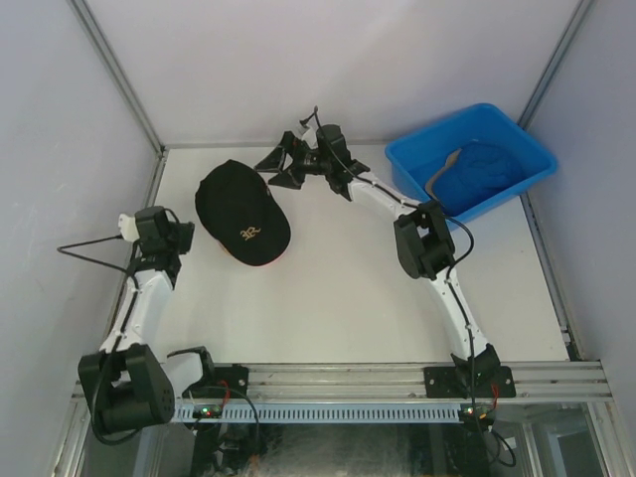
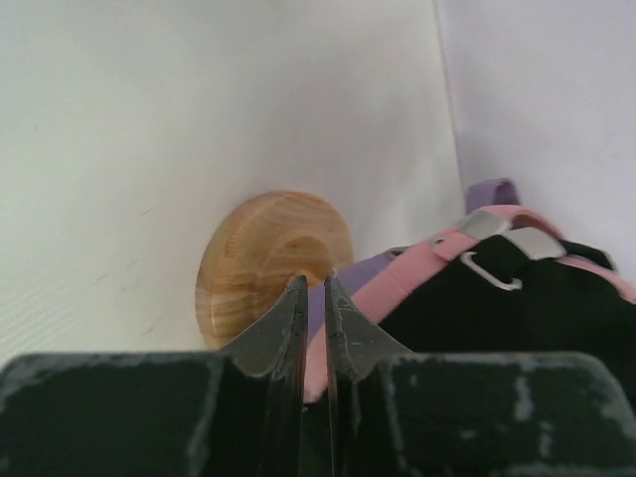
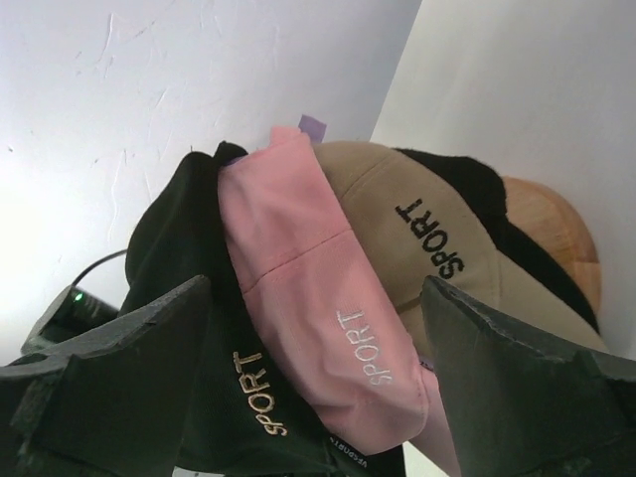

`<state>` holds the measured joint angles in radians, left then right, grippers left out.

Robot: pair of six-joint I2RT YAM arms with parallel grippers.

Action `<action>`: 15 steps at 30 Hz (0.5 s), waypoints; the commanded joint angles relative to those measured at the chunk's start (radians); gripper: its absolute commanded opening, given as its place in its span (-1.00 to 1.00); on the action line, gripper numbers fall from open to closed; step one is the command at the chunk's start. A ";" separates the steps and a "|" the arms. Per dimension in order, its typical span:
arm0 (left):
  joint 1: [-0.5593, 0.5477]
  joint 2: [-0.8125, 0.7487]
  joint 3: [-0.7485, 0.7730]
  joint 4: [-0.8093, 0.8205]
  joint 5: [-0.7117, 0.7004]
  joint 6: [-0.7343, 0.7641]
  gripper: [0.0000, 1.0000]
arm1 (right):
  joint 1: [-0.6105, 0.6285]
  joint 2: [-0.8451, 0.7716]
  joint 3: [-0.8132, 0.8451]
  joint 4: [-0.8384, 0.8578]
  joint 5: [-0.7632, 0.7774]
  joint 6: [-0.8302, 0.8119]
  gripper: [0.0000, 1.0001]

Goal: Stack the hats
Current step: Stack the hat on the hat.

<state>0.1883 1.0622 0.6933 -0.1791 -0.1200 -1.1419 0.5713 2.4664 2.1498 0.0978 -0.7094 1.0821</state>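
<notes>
A pile of hats sits on a wooden stand [image 2: 253,258] at the back left of the table. From above only the top black hat [image 1: 241,212] with its gold logo shows. The right wrist view shows a black hat [image 3: 179,258], a pink hat [image 3: 298,268] and a tan hat [image 3: 397,199] fanned out, each marked SPORT. My right gripper [image 3: 318,288] [image 1: 281,167] is open, with its fingers on either side of the pink hat. My left gripper [image 2: 310,283] [image 1: 187,235] is at the pile's left edge, its jaws almost together. Pink fabric [image 2: 397,283] shows in the slit; whether it is pinched is unclear.
A blue plastic bin [image 1: 517,144] at the back right holds a blue hat [image 1: 487,169]. A purple strap [image 2: 492,191] and a metal buckle [image 2: 492,270] show at the back of the pile. White walls close in the table at the back and on both sides.
</notes>
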 commanded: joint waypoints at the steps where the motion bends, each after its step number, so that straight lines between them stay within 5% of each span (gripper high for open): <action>1: -0.021 0.080 0.064 0.038 0.039 0.001 -0.70 | 0.017 -0.021 0.025 0.061 -0.045 0.025 0.67; 15: -0.039 0.312 0.296 0.021 0.191 0.091 -0.70 | 0.025 -0.224 -0.358 0.242 0.033 0.047 0.64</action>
<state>0.1596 1.3315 0.8791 -0.1909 -0.0162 -1.0958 0.5903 2.3421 1.8763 0.2661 -0.7067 1.1393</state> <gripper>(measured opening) 0.147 0.814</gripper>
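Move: Off to the left hand's front right, the black hat's middle lies some 6 cm ahead and 11 cm to its right, about level. From the right hand it is roughly 8 cm back and 6 cm to the left, about level too. The pink hat sits just under the black one, some 3 cm lower, and the wooden stand carries the stack, its middle roughly 10 cm below the black hat's. Swinging in low, the almost shut left hand first dips about 3 cm, then goes forward about 5 cm and a little to the right, rising slightly, until its fingertips come against the black hat's left edge. Meanwhile the right hand, fingers still spread at the stack's right edge, draws back some 3 cm and so works the other way on the hats. ##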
